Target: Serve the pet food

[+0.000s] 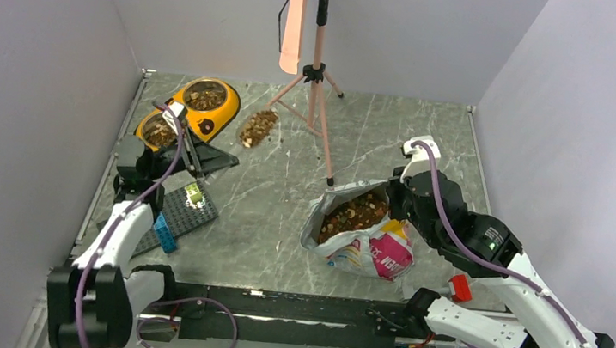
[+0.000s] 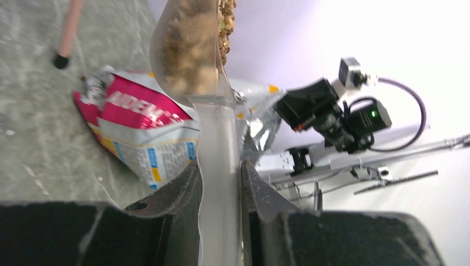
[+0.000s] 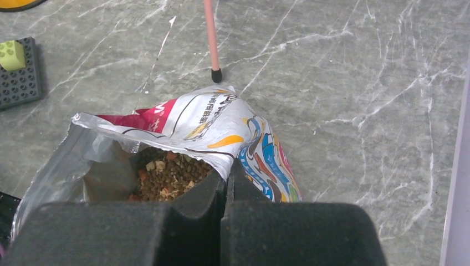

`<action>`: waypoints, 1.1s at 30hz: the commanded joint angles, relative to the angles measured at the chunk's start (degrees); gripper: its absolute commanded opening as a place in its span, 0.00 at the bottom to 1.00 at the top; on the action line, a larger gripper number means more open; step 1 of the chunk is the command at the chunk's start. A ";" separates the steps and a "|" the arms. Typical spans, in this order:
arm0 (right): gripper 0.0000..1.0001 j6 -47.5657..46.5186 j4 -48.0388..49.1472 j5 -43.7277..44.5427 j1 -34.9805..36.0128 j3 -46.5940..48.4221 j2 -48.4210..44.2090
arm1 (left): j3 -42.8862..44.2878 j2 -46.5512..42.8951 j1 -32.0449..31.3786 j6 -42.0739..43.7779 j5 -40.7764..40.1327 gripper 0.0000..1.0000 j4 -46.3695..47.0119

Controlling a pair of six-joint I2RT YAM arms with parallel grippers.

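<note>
The pet food shows as brown kibble in a clear scoop [image 1: 258, 127] [image 2: 188, 50]. My left gripper [image 1: 221, 158] [image 2: 220, 166] is shut on the scoop's handle and holds it above the table, just right of the yellow double dish [image 1: 226, 114]. Both steel bowls hold kibble [image 1: 205, 96]. More kibble [image 1: 354, 213] [image 3: 166, 177] fills the open printed bag [image 1: 378, 252] [image 3: 221, 124] [image 2: 138, 127], which stands upright. My right gripper [image 1: 396, 192] [image 3: 227, 166] is shut on the bag's upper rim and keeps its mouth open.
A pink tripod [image 1: 317, 97] stands at the back middle; one foot [image 3: 216, 72] rests just beyond the bag. A grey baseplate [image 1: 188, 213] with a green brick [image 3: 11, 55] and a blue brick [image 1: 164, 232] lies at the front left. Walls close in left and right.
</note>
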 commanded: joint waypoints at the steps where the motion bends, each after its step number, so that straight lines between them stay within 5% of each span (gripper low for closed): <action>1: 0.00 -1.62 -0.67 4.09 -0.07 5.67 -2.68 | -0.88 6.85 6.57 -8.46 3.18 0.00 22.11; 17: 0.00 -4.96 0.36 4.26 -0.07 3.40 -4.39 | 3.16 30.92 31.36 -25.10 8.85 0.00 49.35; 23: 0.00 -5.69 2.16 3.58 -0.07 2.12 -4.39 | 0.01 33.15 37.96 -22.51 8.10 0.00 47.82; 27: 0.00 -6.55 2.43 3.17 -0.10 1.77 -4.26 | -1.60 30.36 41.42 -10.31 6.77 0.00 28.87; 33: 0.00 -7.37 3.47 2.57 -0.07 1.65 -3.75 | 6.85 24.17 43.02 27.34 0.75 0.00 -24.65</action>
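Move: The left hand holds the loaded scoop, its fingers pointing right and forward. The near bowl lies about 28 cm ahead of the left hand, 26 cm to its left and 26 cm below. The far bowl stands some 16 cm beyond the near bowl and 10 cm to its right; the building-block plate is about 23 cm left of the hand, 2 cm ahead. For the right hand, the near bowl is about 31 cm ahead and 70 cm left, 27 cm below. The left hand swings the loaded scoop some 25 cm left towards the near bowl, sinking, reaching forward, turning counter-clockwise. ##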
